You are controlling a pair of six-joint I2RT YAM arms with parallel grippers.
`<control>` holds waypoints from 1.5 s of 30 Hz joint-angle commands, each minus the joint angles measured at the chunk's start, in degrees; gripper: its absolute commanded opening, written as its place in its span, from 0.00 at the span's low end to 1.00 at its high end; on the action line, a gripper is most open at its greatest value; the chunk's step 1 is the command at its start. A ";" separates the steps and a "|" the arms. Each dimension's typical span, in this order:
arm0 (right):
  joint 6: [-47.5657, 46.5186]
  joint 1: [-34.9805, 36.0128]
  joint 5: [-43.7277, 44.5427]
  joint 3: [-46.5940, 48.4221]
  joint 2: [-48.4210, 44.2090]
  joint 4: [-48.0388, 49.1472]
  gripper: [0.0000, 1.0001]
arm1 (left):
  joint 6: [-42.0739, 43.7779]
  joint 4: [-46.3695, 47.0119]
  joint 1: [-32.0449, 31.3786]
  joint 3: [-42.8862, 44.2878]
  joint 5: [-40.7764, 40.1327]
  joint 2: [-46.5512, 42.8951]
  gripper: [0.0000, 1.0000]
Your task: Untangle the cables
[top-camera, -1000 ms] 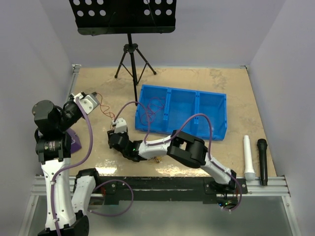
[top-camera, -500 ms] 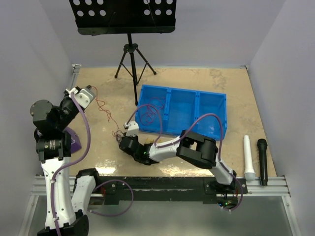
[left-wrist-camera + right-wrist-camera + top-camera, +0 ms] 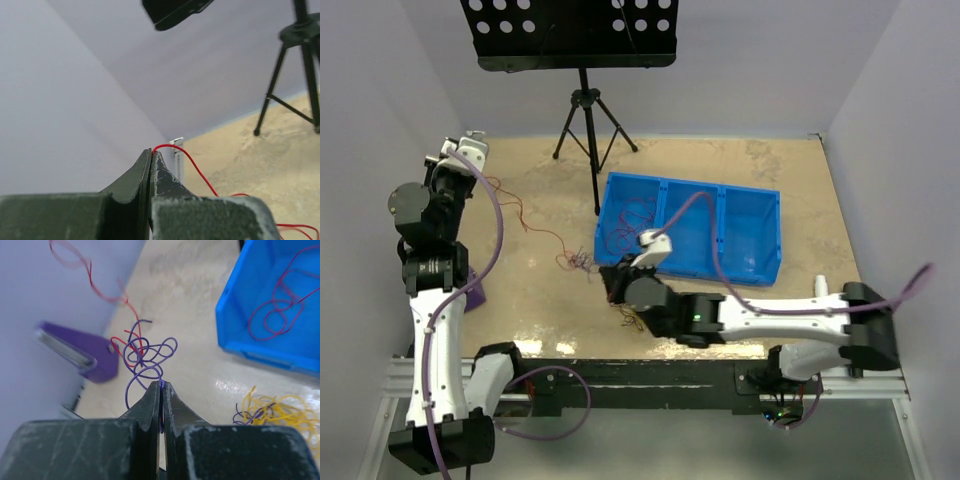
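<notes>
My left gripper [image 3: 460, 158] is raised at the table's far left and is shut on the end of a thin red cable [image 3: 196, 169], which comes out between its tips [image 3: 151, 150]. The red cable [image 3: 525, 225] runs down and to the right into a small tangle of purple and red cables [image 3: 582, 262]. My right gripper [image 3: 607, 272] is shut on a purple strand at the tangle's near edge [image 3: 161, 384], and the purple loops [image 3: 147, 352] fan out just beyond its tips. A yellow tangle [image 3: 282, 412] lies on the table to the right.
A blue three-compartment bin [image 3: 752, 200] stands behind the right arm, with a loose red-purple wire [image 3: 275, 315] in its left compartment. A music stand tripod [image 3: 585, 110] stands at the back. A purple object [image 3: 85, 355] lies at the left edge, and white [image 3: 825, 320] and black [image 3: 853, 325] microphones lie at the right.
My right gripper has shut on the purple strand and moved right, with its arm stretched out. My left gripper has lifted back and to the left, drawing the red cable out longer.
</notes>
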 commanded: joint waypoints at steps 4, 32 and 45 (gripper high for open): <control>16.27 -1.08 15.67 -5.42 -20.47 -22.69 0.00 | 1.65 9.63 0.38 1.22 -12.96 1.70 0.00; 43.11 -3.98 35.72 3.80 -49.50 -68.33 0.00 | 0.69 11.67 2.75 5.69 -27.41 16.10 0.00; 39.41 -4.51 39.06 5.74 -34.50 -65.35 0.00 | -8.28 1.63 2.84 6.67 9.85 5.13 0.00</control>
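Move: My right hand, pinching the purple cable, is bound for the box's right compartment, about 32 cm to its right, 18 cm ahead and some 19 cm down. The yellow cable lies level with it, roughly 6 cm right and 22 cm below; the loose red cable in the left compartment is about 20 cm ahead and 3 cm right. From my left hand, the purple tangle is some 20 cm right, 11 cm back and 20 cm lower. I keep the purple cable pinched and sweep my right hand about 31 cm right, away from the red cable, past the left and middle compartments towards the right one, rising some 10 cm while the wrist turns about 40 degrees clockwise. Still gripping the red cable high up, my left hand swings about 10 cm left, dips, then returns most of the way. ##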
